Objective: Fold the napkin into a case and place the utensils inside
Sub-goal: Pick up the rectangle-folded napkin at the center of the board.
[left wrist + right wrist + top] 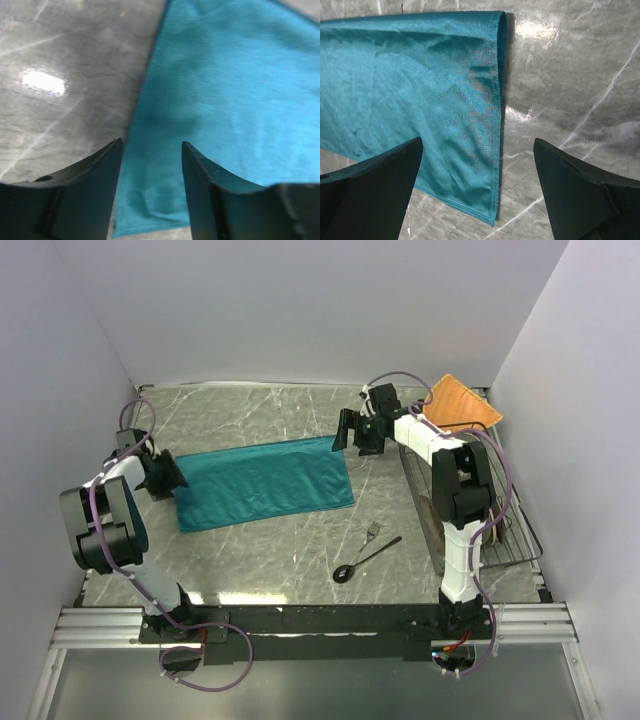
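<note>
The teal napkin (265, 483) lies flat and folded into a long band across the middle of the marble table. My left gripper (175, 480) is low over its left end. In the left wrist view its jaws (151, 145) stand partly apart over the napkin (225, 90) near a corner. My right gripper (352, 435) hovers above the napkin's right end. In the right wrist view it (477, 142) is wide open over the hemmed edge of the napkin (420, 90). The silver fork (373, 532) and the dark spoon (365, 560) lie on the table in front of the napkin.
An orange wooden cutting board is at the back right corner. A wire rack (510, 545) holding a round plate (428, 515) stands along the right side behind my right arm. White walls close in the table.
</note>
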Controlling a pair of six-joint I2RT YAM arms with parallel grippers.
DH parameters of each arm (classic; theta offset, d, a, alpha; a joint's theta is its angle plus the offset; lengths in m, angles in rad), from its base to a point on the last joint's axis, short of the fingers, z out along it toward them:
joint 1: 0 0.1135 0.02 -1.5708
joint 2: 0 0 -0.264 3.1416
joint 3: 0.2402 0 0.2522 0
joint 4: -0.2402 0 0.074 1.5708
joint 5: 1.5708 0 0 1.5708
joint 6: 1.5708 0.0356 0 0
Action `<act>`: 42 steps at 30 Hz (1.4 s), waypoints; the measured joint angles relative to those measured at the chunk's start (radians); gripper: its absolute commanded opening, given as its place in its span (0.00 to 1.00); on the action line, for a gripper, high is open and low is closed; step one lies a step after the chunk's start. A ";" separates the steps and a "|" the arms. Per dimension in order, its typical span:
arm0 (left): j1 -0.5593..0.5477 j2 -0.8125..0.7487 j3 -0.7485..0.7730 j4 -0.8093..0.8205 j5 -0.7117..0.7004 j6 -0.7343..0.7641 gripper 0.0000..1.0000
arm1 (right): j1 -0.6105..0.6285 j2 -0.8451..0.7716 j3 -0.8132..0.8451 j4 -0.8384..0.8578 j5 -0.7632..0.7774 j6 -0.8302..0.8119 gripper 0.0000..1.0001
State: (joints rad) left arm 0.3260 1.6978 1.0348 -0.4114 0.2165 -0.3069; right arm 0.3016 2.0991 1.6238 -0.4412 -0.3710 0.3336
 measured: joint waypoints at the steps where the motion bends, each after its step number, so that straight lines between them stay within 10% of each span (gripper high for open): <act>1: -0.006 0.009 0.000 0.000 -0.018 0.007 0.55 | 0.000 0.000 -0.002 0.000 -0.002 -0.002 1.00; 13: -0.074 0.087 0.068 -0.035 -0.162 0.061 0.40 | -0.002 0.000 -0.009 -0.001 -0.013 -0.003 1.00; 22: -0.114 0.108 0.093 -0.066 -0.227 0.114 0.01 | -0.010 0.000 -0.009 -0.001 -0.010 -0.002 1.00; 42: 0.013 0.134 0.319 -0.348 -0.084 0.359 0.01 | -0.012 -0.003 -0.100 0.006 -0.059 0.016 1.00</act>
State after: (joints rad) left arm 0.3389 1.8320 1.3537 -0.7589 0.1326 0.0521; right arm 0.2897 2.0956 1.5242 -0.4347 -0.4301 0.3500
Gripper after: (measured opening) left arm 0.021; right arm 0.997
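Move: The folded napkin's left edge runs beneath my left hand, its middle about 1 cm to the left, 3 cm back and 3 cm below; the napkin's middle lies some 21 cm to the right and 1 cm back. From my right hand, hanging open about 6 cm up, the right edge's middle is 6 cm back and 2 cm left, the fork 21 cm back and 4 cm right, the spoon 27 cm back and 3 cm right. I sink my left hand about 2 cm onto the napkin's left edge and shut its half-open fingers to pinch the cloth, then drag it some 5 cm left and a little back, and at the end lift about 4 cm while swinging forward and back to the right. Late on, my open right hand drops back and down roughly 3 cm each, touching nothing. ##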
